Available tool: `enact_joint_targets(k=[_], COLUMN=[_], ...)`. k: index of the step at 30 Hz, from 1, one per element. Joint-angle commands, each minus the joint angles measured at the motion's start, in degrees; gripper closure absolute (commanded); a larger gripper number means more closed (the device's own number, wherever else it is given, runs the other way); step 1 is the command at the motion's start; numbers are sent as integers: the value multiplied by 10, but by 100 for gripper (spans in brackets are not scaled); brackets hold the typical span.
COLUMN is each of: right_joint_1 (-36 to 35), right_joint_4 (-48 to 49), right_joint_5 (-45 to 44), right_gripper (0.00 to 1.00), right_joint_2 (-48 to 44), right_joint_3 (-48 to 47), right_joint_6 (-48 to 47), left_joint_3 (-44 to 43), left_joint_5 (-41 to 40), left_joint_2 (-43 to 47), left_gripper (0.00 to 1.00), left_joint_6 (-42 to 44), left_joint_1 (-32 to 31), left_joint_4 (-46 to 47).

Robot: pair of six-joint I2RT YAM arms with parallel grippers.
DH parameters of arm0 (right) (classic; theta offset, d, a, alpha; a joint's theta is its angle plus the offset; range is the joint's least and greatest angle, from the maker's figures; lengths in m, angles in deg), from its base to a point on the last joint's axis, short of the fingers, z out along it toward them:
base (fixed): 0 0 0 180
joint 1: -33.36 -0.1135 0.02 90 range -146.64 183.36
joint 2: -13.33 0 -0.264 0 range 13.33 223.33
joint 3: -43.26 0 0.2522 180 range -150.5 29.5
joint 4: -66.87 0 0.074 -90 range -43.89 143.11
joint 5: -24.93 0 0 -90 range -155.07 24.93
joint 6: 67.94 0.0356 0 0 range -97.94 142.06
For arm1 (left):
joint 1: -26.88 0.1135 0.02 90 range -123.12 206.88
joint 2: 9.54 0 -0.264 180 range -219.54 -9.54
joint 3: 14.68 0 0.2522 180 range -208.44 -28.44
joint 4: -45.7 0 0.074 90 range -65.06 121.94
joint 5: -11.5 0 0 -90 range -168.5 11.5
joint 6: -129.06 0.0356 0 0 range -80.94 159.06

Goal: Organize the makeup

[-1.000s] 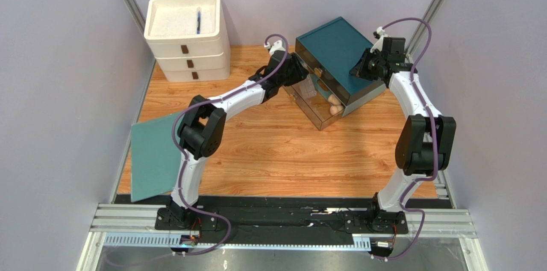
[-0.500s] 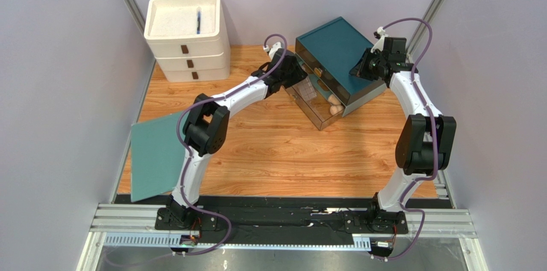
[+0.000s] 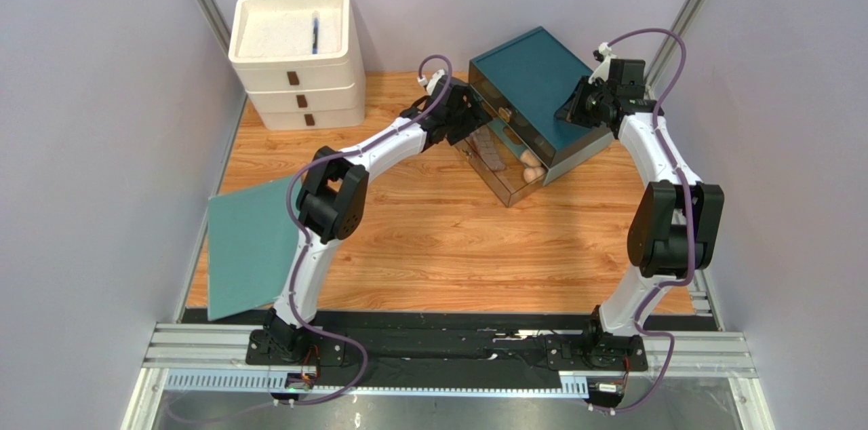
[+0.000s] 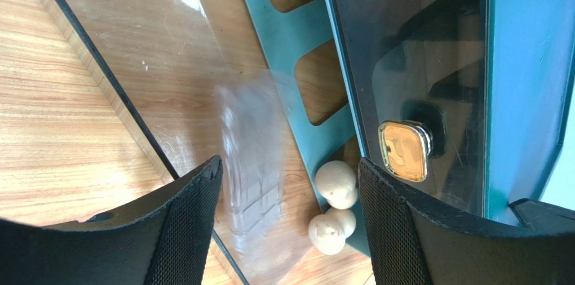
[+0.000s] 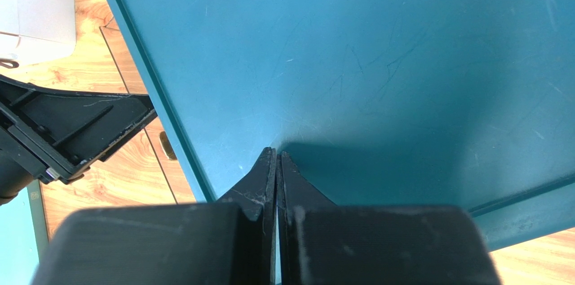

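My left gripper [image 4: 290,221] hangs open over a pulled-out clear drawer [image 3: 509,181] of the teal organizer [image 3: 535,79]. A clear gridded palette [image 4: 253,163] shows blurred below the fingers, touching neither pad. Two beige egg-shaped sponges [image 4: 335,184] lie together at the drawer's end, by the teal frame; from above the sponges [image 3: 532,168] show through the clear wall. My right gripper [image 5: 277,158] is shut, its tips pressed on the organizer's teal top [image 5: 378,49]. The other makeup is out of view.
A second smoked drawer front with a gold knob [image 4: 403,151] sits beside my right-hand finger. A white stacked drawer unit [image 3: 297,59] stands at the back left. A flat teal sheet [image 3: 245,247] lies over the table's left edge. Grey walls close in both sides.
My left gripper has opened wider and let go of the gridded palette, which now drops into the drawer. The left arm shifted slightly toward the organizer. The right arm has not moved.
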Motion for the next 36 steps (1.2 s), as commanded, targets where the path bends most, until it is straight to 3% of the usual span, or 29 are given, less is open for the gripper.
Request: enact_joint_targets(k=[1, 9, 11, 13, 14, 21, 25, 30, 36], right_joint_1=[0, 0, 0, 0, 0, 1, 1, 1, 1], right_joint_4=[-148, -149, -148, -150, -150, -150, -150, -152, -150], right_joint_5=[-42, -44, -43, -44, -47, -49, -49, -51, -50], right_gripper=[100, 100, 100, 100, 100, 100, 100, 100, 100], right_joint_2=[47, 44, 45, 44, 44, 45, 47, 49, 50], right_joint_3=[40, 39, 39, 39, 39, 39, 38, 35, 38], right_joint_6=[-27, -25, -26, -27, -27, -28, -27, -27, -26], left_joint_3=[-21, 48, 75, 142, 198, 362, 409, 404, 288], left_joint_5=[14, 16, 19, 28, 29, 29, 47, 107, 157], left_joint_2=[7, 84, 118, 161, 174, 270, 260, 189, 99], left_gripper=[23, 27, 36, 92, 100, 100, 100, 100, 100], left_joint_6=[-11, 10, 13, -10, -21, -48, -65, -121, -141], left_joint_1=[4, 6, 9, 19, 24, 46, 46, 44, 25], left_joint_4=[14, 119, 151, 203, 220, 196, 191, 234, 237])
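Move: The open drawer's gold handle, on its outer front, lies about 4 cm back, 4 cm left and 8 cm below the left hand. The grid pack, already released, is 2 cm back, 1 cm right and 9 cm down; the two sponges sit about 5 cm back, 10 cm right at that depth. The cabinet's middle is 5 cm ahead, 12 cm right, slightly lower. From the right hand, the handle lies some 19 cm left, 2 cm back, 13 cm down. The grid pack is left in the drawer as the left hand's open fingers lift clear, rising some 5 cm while swinging back and left over the drawer front and shutting empty. The hand then drops about 11 cm outside the front, easing back to the right near the end, fingers tipping down slightly, close by the handle. The right hand stays still, shut fingertips on the cabinet's top. ##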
